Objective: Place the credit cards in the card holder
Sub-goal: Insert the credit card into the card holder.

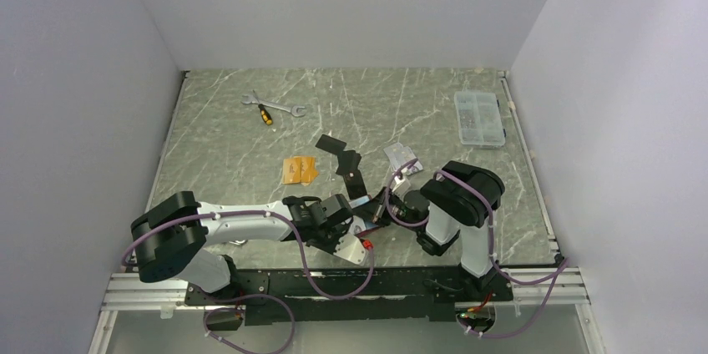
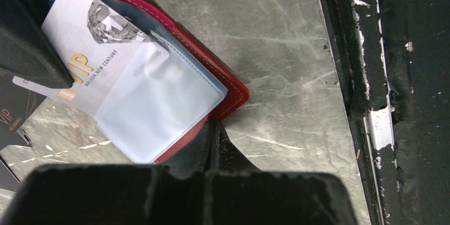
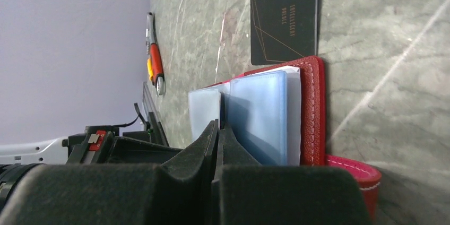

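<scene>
The dark-red card holder [image 2: 233, 95] lies open near the table's front edge, its clear sleeves [image 3: 260, 119] showing. A silver credit card [image 2: 101, 39] sits partly inside one sleeve. My right gripper [image 3: 218, 124] is shut on that card's outer end; one of its fingers [image 2: 26, 44] covers the card's corner. My left gripper [image 2: 215, 125] is shut, its tips touching the holder's red lower edge. A black card [image 3: 284, 15] lies just beyond the holder. Orange cards [image 1: 299, 170], more black cards [image 1: 331, 144] and silver ones [image 1: 399, 154] lie mid-table.
A clear compartment box [image 1: 479, 118] stands at the back right. A wrench [image 1: 280, 106] and an orange-handled screwdriver [image 1: 264, 113] lie at the back left. The black front rail [image 2: 371, 103] runs close beside the holder. White walls enclose the table.
</scene>
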Action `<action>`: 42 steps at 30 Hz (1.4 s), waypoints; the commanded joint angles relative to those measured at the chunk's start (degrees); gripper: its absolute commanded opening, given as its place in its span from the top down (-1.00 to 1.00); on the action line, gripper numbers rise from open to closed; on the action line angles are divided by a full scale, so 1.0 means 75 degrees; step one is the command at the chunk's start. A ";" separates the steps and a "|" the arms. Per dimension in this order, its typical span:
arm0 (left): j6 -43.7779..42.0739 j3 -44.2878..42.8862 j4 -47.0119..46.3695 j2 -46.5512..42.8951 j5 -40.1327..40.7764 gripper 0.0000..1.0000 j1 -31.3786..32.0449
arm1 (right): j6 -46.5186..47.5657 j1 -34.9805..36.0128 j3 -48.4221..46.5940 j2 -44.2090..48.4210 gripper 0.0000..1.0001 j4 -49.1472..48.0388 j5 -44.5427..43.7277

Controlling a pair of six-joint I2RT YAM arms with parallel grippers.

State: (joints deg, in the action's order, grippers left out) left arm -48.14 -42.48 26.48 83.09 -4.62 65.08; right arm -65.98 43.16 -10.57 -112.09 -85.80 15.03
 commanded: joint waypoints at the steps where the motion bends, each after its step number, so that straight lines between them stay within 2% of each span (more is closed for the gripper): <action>1: 0.0067 -0.0234 -0.0172 -0.0059 -0.0060 1.00 0.0038 | 0.0295 0.0047 -0.0319 0.0010 1.00 0.0300 0.0303; 3: 0.0052 -0.0214 -0.0162 -0.0083 -0.0063 1.00 0.0039 | 0.0307 0.0047 -0.0341 0.0047 0.95 0.0451 0.0276; 7: 0.0061 -0.0219 -0.0130 -0.0118 -0.0084 1.00 0.0037 | 0.0442 0.0055 -0.0265 0.0390 0.66 0.1053 0.0029; 10: 0.0054 -0.0169 -0.0144 -0.0159 -0.0073 1.00 0.0040 | 0.0837 0.0040 -0.0235 0.1114 0.42 0.2325 -0.0246; 16: 0.0040 -0.0078 -0.0235 -0.0237 0.0020 1.00 0.0030 | 0.1557 0.0059 -0.0454 0.2590 0.18 0.4540 -0.0752; 23: 0.0049 -0.0137 -0.0262 -0.0279 0.0059 1.00 -0.0072 | 0.1789 0.0106 -0.0654 0.2816 0.14 0.5178 -0.0839; 34: -0.0108 -0.0312 -0.0230 -0.0328 -0.0015 1.00 -0.1036 | 0.2245 0.0522 -0.1171 0.2894 0.24 0.6376 -0.1274; 42: 0.0033 -0.0301 -0.0461 -0.0098 -0.0022 1.00 -0.1154 | 0.2512 0.0926 -0.1650 0.3032 0.16 0.7474 -0.1794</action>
State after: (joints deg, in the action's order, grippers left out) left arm -48.34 -43.05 24.67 82.24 -4.60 56.49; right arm -50.02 48.49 -21.43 -89.82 -39.16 5.48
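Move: The VIP card, already partly in the left page's clear pocket, has its middle about 4 cm left of the right fingertips, level fore and aft and roughly 1 cm lower. From that hand the holder's raised right page lies some 2 cm ahead and 2 cm right, and the loose black card about 9 cm ahead and 1 cm left. From the left hand, at the holder's left edge, the VIP card is about 6 cm ahead and 6 cm right. Leftward by barely half a centimetre at first, the right hand then opens its fingers to about two fifths, draws back right some 1.5 cm while rising slightly, and returns left nearly 2 cm, tipping about 20 degrees steeper so the fingers straddle the card's free edge. The left hand stays at the holder's edge, then slides about 4 cm forward along it towards the far left corner, still closed, edging left and rising about 1 cm. ##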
